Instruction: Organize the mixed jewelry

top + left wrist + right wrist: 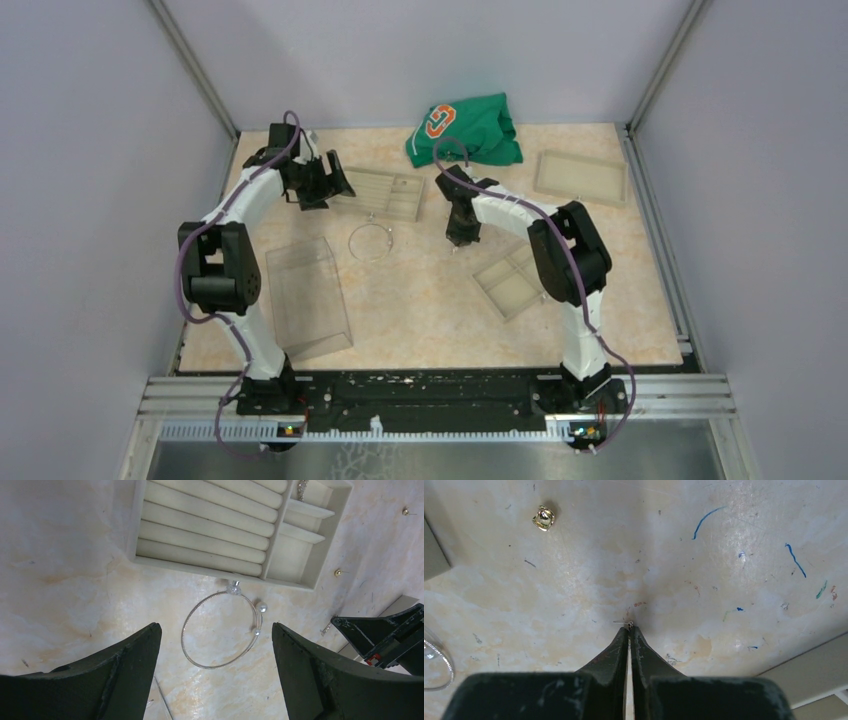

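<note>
The thin silvery hoop [370,240] with small pearl beads lies flat on the table just in front of the ring tray [352,205]. In the left wrist view the hoop [211,667] sits below and between the wide-apart fingers of my left gripper [215,626], which is open and hovers above it. My right gripper [630,628] is down on the table, its jaws shut, with a tiny silvery stud [628,624] pinched at the very tips. A small gold piece [543,518] lies loose beyond it. One more tiny stud rests on the table right of the tray.
A clear plastic box [308,297] lies at the near left. One beige tray [497,290] sits under the right forearm and another [581,177] at the back right. A green cloth [465,130] is bunched at the back.
</note>
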Controlling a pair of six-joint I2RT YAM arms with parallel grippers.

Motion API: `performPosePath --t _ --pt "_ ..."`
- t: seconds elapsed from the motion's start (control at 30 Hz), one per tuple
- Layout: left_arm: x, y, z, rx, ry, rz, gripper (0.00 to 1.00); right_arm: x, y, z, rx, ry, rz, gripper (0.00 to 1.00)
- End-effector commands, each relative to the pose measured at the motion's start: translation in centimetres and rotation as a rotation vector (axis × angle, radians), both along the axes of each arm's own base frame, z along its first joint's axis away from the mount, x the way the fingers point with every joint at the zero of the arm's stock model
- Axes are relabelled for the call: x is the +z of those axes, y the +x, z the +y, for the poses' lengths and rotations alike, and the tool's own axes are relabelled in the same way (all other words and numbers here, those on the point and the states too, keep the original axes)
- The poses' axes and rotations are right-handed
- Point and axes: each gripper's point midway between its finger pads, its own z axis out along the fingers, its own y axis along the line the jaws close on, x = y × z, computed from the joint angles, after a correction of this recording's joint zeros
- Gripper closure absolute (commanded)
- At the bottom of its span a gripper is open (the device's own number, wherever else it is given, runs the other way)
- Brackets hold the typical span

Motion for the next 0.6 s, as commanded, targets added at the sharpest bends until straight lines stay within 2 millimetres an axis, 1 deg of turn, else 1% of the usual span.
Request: performPosePath --t 0.0,0.13,0.3,0.37,0.57 --pt "0.7 0.8 0.0 0.004 -0.01 -0.023 0.12 1.0 0.6 0.4 0.016 -0.018 -0.031 1.0" --pt "0.3 1.3 0.6 0.027 -0.016 -0.025 0.12 3.4 1.3 0.8 0.032 0.009 -0.084 1.0" --pt "0.1 2.3 2.4 0.08 -0.057 -0.027 0.12 6.9 2.2 1.7 0.084 0.059 -0.166 1.0" --pt "-0.1 2.7 3.5 0.105 -0.069 -0.025 0.12 7.7 2.4 2.0 0.108 0.071 -0.184 1.0" --pt "-0.4 3.0 4.4 0.126 -0.068 -0.019 0.12 9.3 3.1 2.6 0.135 0.091 -0.223 1.0"
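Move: The small compartments of the ring tray, where my right hand is taking the dangly silver earring it already pinches, lie about 13 cm ahead and 11 cm to its left, near fingertip height. A gold stud lies 8 cm ahead and 2 cm left on the table; the bracelet is 18 cm left and 2 cm ahead. The divided tray sits 15 cm right and 7 cm back. From my left hand, those small compartments are some 12 cm right, 5 cm ahead and 9 cm below. I keep my right fingers shut on the silver earring and raise it off the table, slowly at first and then faster, almost 4 cm up, easing about 1.5 cm forward towards the ring tray. Meanwhile my left hand, empty and wide open, draws away from the tray, some 5 cm mostly left and a little forward and down, turning slightly counter-clockwise. ##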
